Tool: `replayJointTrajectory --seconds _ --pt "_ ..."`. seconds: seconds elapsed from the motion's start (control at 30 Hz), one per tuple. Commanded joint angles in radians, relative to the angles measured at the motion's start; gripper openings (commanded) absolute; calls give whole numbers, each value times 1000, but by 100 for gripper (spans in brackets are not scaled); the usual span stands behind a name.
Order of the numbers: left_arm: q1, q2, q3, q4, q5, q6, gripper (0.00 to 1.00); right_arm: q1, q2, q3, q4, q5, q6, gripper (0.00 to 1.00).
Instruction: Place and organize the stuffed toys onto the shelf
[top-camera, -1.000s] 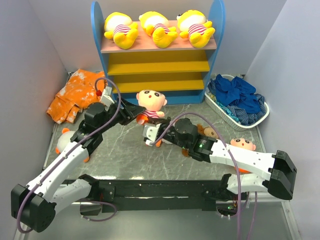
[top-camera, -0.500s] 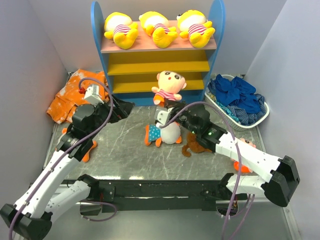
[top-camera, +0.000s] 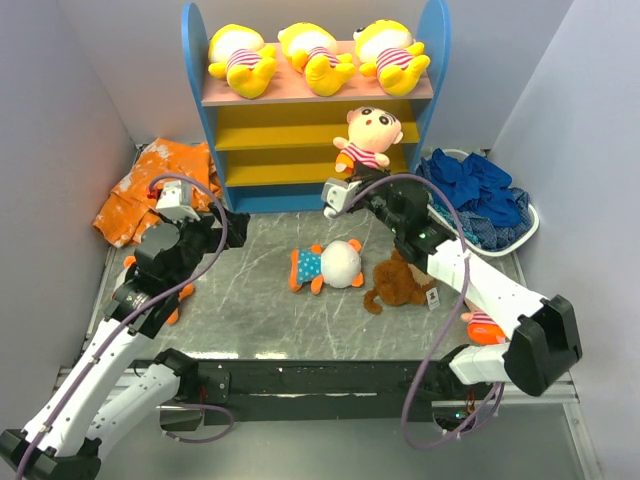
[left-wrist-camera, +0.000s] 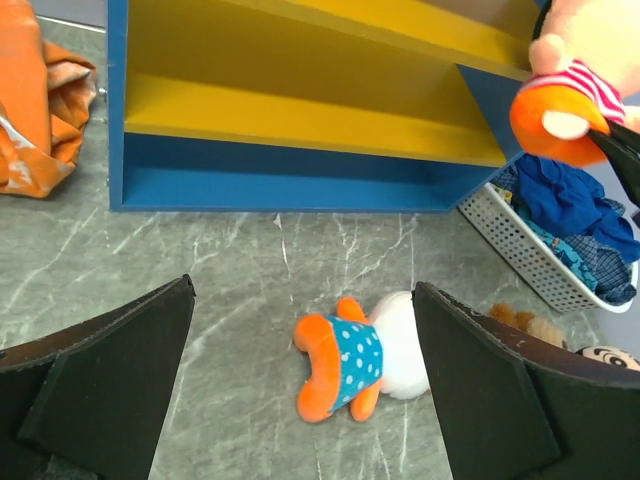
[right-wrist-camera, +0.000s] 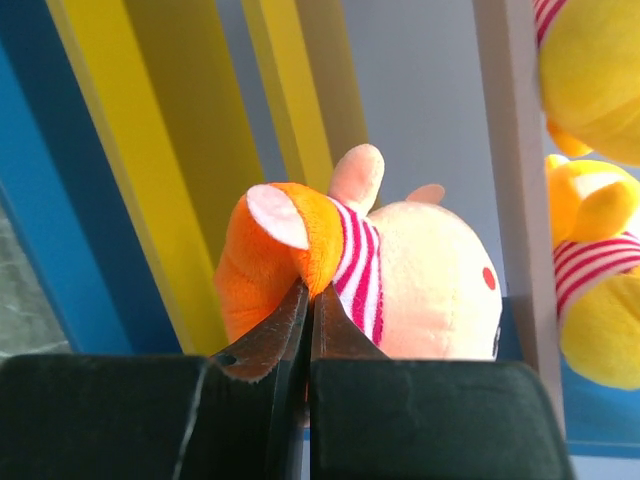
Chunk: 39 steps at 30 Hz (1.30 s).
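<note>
The shelf (top-camera: 315, 110) stands at the back, with three yellow stuffed toys (top-camera: 318, 55) lying on its pink top board. My right gripper (top-camera: 352, 175) is shut on the orange leg of a striped-shirt doll (top-camera: 368, 140), held in the air in front of the yellow middle boards. The right wrist view shows the leg pinched between the closed gripper (right-wrist-camera: 307, 290). My left gripper (top-camera: 232, 222) hangs open and empty at the left. A dotted-shirt doll (top-camera: 328, 265) and a brown monkey (top-camera: 395, 282) lie on the floor. Two more dolls (top-camera: 482, 325) are partly hidden under the arms.
An orange-and-white cloth (top-camera: 140, 190) lies crumpled at the back left. A white basket (top-camera: 525, 232) of dark blue cloths sits right of the shelf. Grey walls close in both sides.
The right gripper has carried the striped-shirt doll up to the shelf's middle boards. The left gripper has opened wide and drawn back to the left.
</note>
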<state>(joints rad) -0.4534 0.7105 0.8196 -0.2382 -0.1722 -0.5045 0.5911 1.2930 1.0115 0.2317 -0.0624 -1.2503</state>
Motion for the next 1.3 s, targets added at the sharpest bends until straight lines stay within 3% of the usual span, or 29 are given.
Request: replayJointTrajectory --seconds 0.0,0.3,0.43,0.47,0.57,0.73,1.1,1.17,1.23,1.27 --pt "-4 -20 -4 28 7 52 96 -42 49 87 81 -66 -46 0" --pt "-4 -86 -33 59 -7 66 96 -108 150 150 125 -109 -70 1" --pt "-4 -92 -37 60 -6 72 96 -122 167 157 161 -109 -74 13" --pt "-4 -89 -39 59 -4 78 96 -125 172 165 159 -109 -69 21" --pt "-4 -79 -30 47 -10 78 96 -143 180 196 97 -117 -63 34" --pt "-4 -75 -33 50 7 73 96 -166 183 183 152 -91 -64 39" --pt "-4 -78 -37 60 14 72 97 -203 196 150 258 -56 -32 40" --pt "-4 -80 -39 60 16 70 96 -208 203 145 270 -44 -31 45" --pt "-4 -80 -37 60 14 66 96 -208 201 138 302 -43 -21 57" --pt "-4 -82 -40 62 16 64 96 -209 200 141 302 -47 -17 57"
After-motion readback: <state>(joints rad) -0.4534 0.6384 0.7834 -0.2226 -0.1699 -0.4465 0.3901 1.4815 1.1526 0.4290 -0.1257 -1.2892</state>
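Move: The right hand holds the boy doll by its orange pants just outside the shelf unit; its spot, towards the right end of the upper yellow shelf, lies about 13 cm ahead, 6 cm right and roughly level. The unit's blue right side stands some 14 cm right and 10 ahead; on the top board, about 20 cm above the hand, the right yellow toy lies 12 ahead and 7 right, the middle one 12 ahead and 10 left. From the left hand the spot is about 25 cm ahead, 32 right and 3 up. The right hand carries the boy doll straight forward into the gap between the upper yellow shelf and the top board, easing down barely a centimetre on the way, and after about 5 cm its shut fingers start to open and let go of the orange pants. With the fingers about half open it then works rightward and up by some 4 cm each while still creeping forward, the fingertips lifting and the wrist turning clockwise by not quite 10 degrees each, so that it ends close behind the doll's bottom. ##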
